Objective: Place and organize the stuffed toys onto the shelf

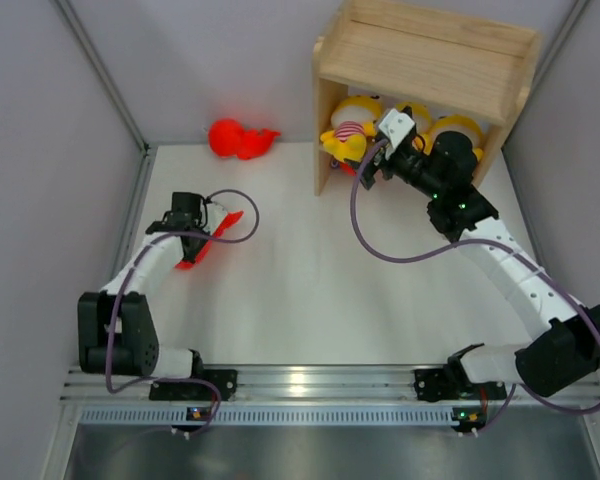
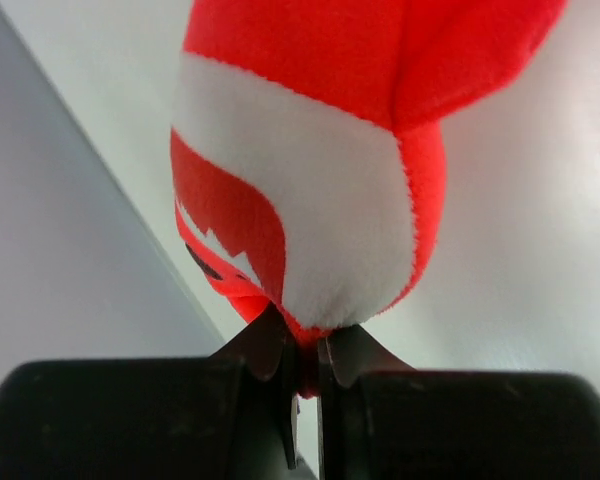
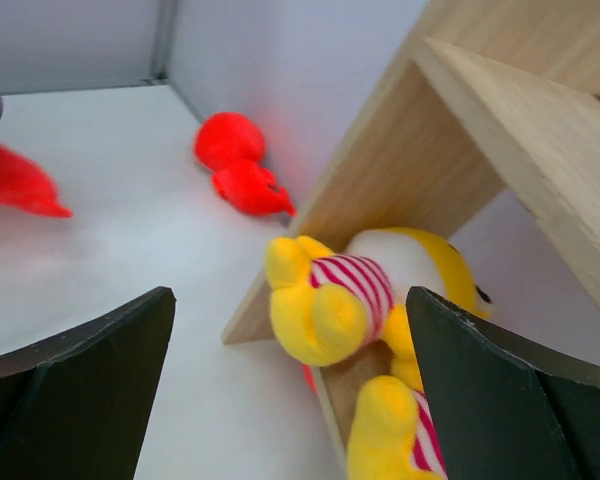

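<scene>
My left gripper (image 2: 308,350) is shut on a pinch of fabric at the end of a red plush shark (image 2: 310,150), which is held up off the table at the left (image 1: 208,243). A second red shark (image 1: 240,138) lies by the back wall. The wooden shelf (image 1: 430,60) stands at the back right, with yellow striped toys (image 1: 352,125) in its lower tier. My right gripper (image 3: 290,350) is open in front of that tier, with a yellow toy (image 3: 330,300) lying at the shelf's edge between its fingers but not touched. Another yellow toy (image 3: 390,430) lies beside it.
Grey walls close in the table on the left, back and right. The shelf's side panel (image 3: 420,170) stands close to my right gripper. A purple cable (image 1: 380,245) loops over the table from the right arm. The shelf's top board (image 1: 450,35) holds nothing.
</scene>
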### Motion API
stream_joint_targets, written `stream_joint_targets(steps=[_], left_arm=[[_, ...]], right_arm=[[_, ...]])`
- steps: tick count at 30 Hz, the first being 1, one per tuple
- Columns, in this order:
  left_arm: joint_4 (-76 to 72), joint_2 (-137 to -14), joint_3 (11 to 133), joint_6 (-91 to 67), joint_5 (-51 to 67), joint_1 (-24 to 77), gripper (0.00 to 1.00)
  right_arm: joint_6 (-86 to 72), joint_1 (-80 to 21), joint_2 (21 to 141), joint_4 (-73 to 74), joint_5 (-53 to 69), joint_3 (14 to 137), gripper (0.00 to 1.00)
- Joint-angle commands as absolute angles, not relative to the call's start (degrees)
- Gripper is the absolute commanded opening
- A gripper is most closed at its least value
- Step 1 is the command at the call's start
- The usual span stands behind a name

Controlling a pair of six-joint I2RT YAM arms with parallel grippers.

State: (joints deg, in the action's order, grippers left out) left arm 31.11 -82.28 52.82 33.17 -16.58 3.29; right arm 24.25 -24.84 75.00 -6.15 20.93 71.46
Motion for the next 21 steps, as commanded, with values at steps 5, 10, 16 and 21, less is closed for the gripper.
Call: stream_joint_targets(steps=[5, 10, 16, 21], left_arm=[[50.24, -56.43, 59.48, 44.9, 25.79, 3.69, 0.0], [58.88, -55.29, 63.81, 45.53, 33.57, 5.0, 0.0], [61.78, -54.05, 66.88, 45.26, 36.91, 6.15, 0.0], [62.05, -53.0, 68.38, 43.77, 37.53, 6.33, 0.0]], right_arm=[[33.19, -27.85, 71.9, 11.76, 45.26, 77.61, 0.99], [42.01, -37.52, 72.68, 19.24, 41.57, 79.98, 0.99], [43.94, -42.44, 79.0, 22.67, 43.24, 86.56, 0.99], [49.39, -47.54, 85.5, 33.47, 43.24, 93.33, 0.99]])
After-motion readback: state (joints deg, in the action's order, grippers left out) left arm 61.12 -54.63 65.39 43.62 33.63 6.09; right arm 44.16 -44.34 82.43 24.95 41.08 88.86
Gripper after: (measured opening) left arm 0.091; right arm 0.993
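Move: The red stuffed toy, already pinched by its head end in the left fingers, has its middle about 3 cm ahead, 5 cm right and 3 cm below that hand. It is bound for the open right gripper, some 42 cm right, 7 cm ahead and 30 cm up. From the right hand that toy lies roughly 39 cm left, 4 cm back and 33 cm below; the shelf's leftmost yellow toy is 10 cm ahead, 5 cm left and 8 cm below. Keeping its pinch on the red toy's head end, the left hand swings it up and right about 15 cm each and back some 10, rolling clockwise so the toy points towards the right gripper. The right hand, fingers wide open, backs away from the shelf and goes left, about 14 cm each way, turning some 40 degrees counter-clockwise to face the toy. ##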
